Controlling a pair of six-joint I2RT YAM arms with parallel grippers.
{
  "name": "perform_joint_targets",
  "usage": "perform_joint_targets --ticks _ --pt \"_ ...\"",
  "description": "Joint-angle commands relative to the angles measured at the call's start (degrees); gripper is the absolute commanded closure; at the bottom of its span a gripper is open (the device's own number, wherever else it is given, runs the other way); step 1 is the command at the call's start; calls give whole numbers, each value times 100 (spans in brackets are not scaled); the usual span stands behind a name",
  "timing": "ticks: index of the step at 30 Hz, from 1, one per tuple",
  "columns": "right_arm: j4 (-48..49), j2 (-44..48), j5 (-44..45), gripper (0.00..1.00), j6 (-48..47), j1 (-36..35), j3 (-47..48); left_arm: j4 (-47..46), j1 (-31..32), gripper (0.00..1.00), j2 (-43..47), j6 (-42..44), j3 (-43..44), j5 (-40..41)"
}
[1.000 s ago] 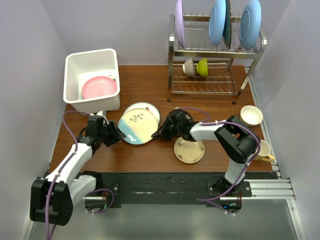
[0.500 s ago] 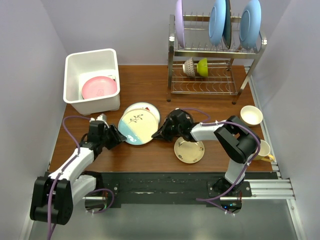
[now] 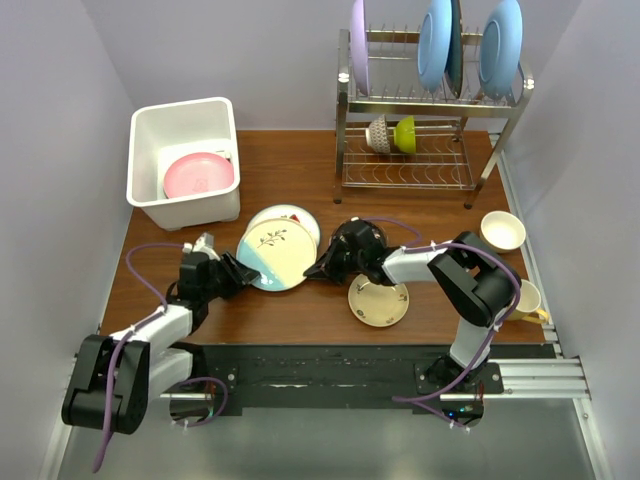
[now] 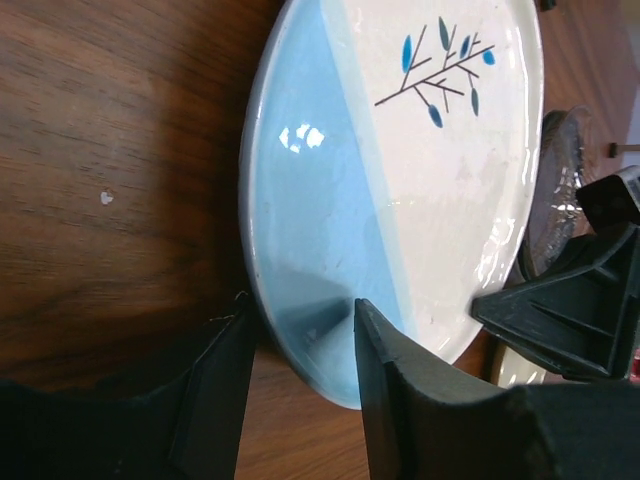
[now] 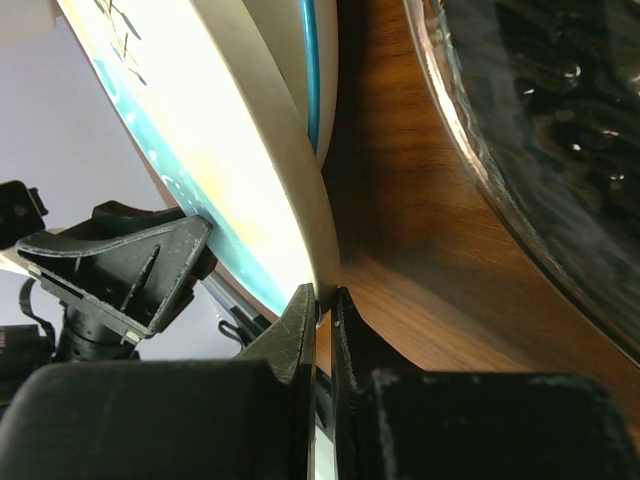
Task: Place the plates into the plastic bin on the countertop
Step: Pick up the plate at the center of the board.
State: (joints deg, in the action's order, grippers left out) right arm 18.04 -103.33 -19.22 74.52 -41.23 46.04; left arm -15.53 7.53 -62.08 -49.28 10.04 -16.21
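Observation:
The half-blue half-cream plate (image 3: 272, 255) is held tilted above the countertop (image 3: 290, 165) by my right gripper, over a white plate (image 3: 293, 214). My right gripper (image 3: 313, 269) is shut on its right rim (image 5: 325, 300). My left gripper (image 3: 240, 275) is open, its fingers straddling the plate's blue edge (image 4: 300, 340) without pinching it. The white plastic bin (image 3: 150, 195) stands at the back left with the pink plate (image 3: 198, 174) inside. The small yellowish plate (image 3: 378, 301) lies near the front. The dark glass plate (image 5: 540, 150) lies beside my right gripper.
A two-tier wire rack (image 3: 430, 150) at the back right holds lilac and light-blue plates and small bowls. A cream bowl (image 3: 502, 231) and a mug (image 3: 528, 298) sit at the right edge. White walls close both sides.
My left arm has drawn down toward the near edge, and its gripper has moved right onto the plate's blue rim. The right gripper and the plate have stayed put.

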Motion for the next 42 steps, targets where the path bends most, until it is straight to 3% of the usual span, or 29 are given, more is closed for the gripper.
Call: perform_joint_targets --ticks 1,8,9,13,18,20,28,36,40,42 --pt "551 59 -328 100 -52 10 45 -1030 20 55 47 -284 -389 -154" --pt "920 -82 -521 100 63 10 -60 -1593 12 72 56 -258 -539 -462" --pt "886 -82 -504 100 54 10 -60 -1602 12 80 39 -240 -539 -488" --pt "754 -21 -477 100 -34 10 -25 -1646 12 99 -32 -240 -539 -576" --pt "473 85 -398 100 -227 10 36 -1532 12 100 -14 -205 -521 -664" --pt "393 155 -372 96 -289 10 63 -1436 12 100 65 -205 -503 -682" --pt "15 322 -266 57 -561 10 168 -865 12 100 530 -126 -266 -629" --pt "-292 498 -170 33 -754 19 212 -477 20 100 715 -143 -20 -559" --pt "-538 735 6 12 -930 19 186 -399 12 100 759 -214 68 -542" --pt "-670 937 120 8 -1035 36 142 -302 12 100 750 -240 147 -541"
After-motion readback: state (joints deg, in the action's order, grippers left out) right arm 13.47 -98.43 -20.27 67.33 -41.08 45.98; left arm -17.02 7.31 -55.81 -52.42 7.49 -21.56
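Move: The blue-and-cream plate at the centre of the board is already tilted up, its right rim pinched by the right hand. Its middle lies about 6 cm ahead and 6 cm right of the left hand, roughly level with it, and about 4 cm ahead and 8 cm left of the right hand. The watermelon plate beneath is about 9 cm ahead, 7 cm right and 3 cm below the left hand. From the right hand, the black dish is some 6 cm ahead and 11 cm right, and the flowered plate about 7 cm back and 16 cm right, both some 4 cm below. Closing almost on the spot, the left fingers pinch the plate's near-left rim while that hand rises about 2 cm and eases slightly right and back. The right hand, first still gripping its rim, sinks about 1.5 cm and drifts right, then opens nearly fully to let go, easing back a little and rising some 3 cm. ##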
